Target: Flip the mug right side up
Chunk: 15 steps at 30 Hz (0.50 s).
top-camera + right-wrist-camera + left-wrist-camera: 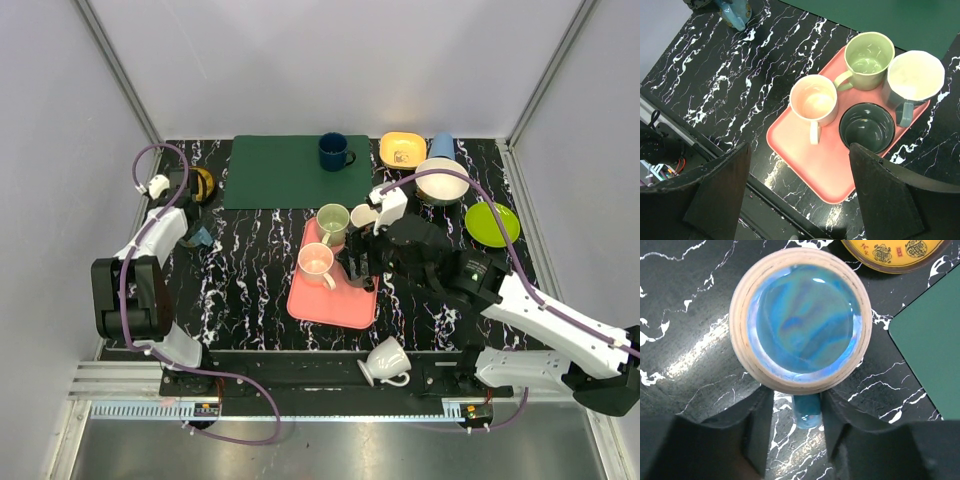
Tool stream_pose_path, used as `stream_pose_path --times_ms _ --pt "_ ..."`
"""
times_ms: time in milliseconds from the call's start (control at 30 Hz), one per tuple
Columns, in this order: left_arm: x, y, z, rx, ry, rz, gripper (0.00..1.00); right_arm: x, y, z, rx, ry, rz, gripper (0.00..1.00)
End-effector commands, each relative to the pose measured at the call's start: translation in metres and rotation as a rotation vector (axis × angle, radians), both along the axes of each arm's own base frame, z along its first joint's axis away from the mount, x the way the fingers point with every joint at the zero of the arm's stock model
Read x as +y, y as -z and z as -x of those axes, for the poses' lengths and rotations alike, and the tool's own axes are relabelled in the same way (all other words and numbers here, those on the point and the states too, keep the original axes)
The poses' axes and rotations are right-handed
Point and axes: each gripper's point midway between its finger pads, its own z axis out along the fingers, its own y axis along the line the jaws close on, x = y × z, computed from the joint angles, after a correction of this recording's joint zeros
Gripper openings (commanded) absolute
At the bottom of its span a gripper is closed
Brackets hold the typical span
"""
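The mug (802, 320) is blue with a pale unglazed foot ring and stands upside down on the black marble table, filling the left wrist view. Its handle (806, 412) points toward me and lies between the fingers of my left gripper (799, 407). The jaws stand partly open on either side of the handle, the right finger almost touching it and the left one apart. From above, the mug (199, 238) shows at the far left under the left gripper (190, 222). My right gripper (800, 150) hangs open above the pink tray (810, 165), holding nothing.
The tray carries a pink mug (813, 100), a light green mug (869, 54), a white mug (914, 75) and a dark green mug (866, 127), all upright. A yellow dish (895, 250) and a green mat (290, 170) lie beside the blue mug. A white mug (385, 360) lies at the near edge.
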Motion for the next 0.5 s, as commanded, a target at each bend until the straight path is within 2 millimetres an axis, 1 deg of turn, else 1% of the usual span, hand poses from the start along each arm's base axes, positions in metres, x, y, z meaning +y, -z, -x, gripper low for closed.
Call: stream_pose_path --times_ms 0,133,200,300,367,400,433,467 --pt "0.009 -0.014 -0.018 -0.066 -0.001 -0.027 0.35 -0.001 -0.001 -0.005 -0.022 0.022 0.005 0.84" --pt "0.009 -0.007 -0.013 -0.051 0.004 -0.017 0.23 0.0 0.0 -0.006 -0.018 0.023 0.005 0.85" --pt "0.011 -0.007 -0.012 -0.055 0.001 -0.013 0.17 0.001 0.0 -0.006 -0.015 0.023 0.004 0.85" --pt "0.011 -0.005 -0.01 -0.052 0.01 -0.004 0.0 0.001 0.002 -0.005 -0.009 0.022 0.004 0.85" --pt "0.009 -0.009 -0.009 -0.065 0.028 0.011 0.0 0.003 0.002 -0.005 -0.006 0.021 -0.002 0.85" --pt "0.002 -0.009 -0.009 -0.07 0.057 0.038 0.0 0.003 0.004 -0.005 -0.001 0.021 -0.002 0.85" --pt "-0.002 -0.019 -0.009 -0.102 0.079 0.054 0.0 0.005 0.004 -0.005 0.001 0.02 -0.006 0.84" --pt "-0.007 -0.024 -0.008 -0.12 0.102 0.071 0.0 0.005 0.003 -0.005 0.0 0.02 -0.015 0.85"
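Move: The blue mug stands upside down just off my left fingertips, its middle about 3 cm ahead and 5 cm to the left, roughly level. Its handle already sits between my open fingers. The yellow plate is some 13 cm ahead and 3 cm left, the green mat's middle about 17 cm ahead and 26 cm right, both some 5 cm lower. From my idle right hand the mug lies about 19 cm ahead, 47 cm left and 20 cm down. I shut my left fingers on the blue mug's handle, pinching it from both sides until they stop still a quarter open, and then keep that hold. The hand itself barely travels, easing only about half a centimetre forward and to the left towards the mug body, with almost no turn of the wrist. ##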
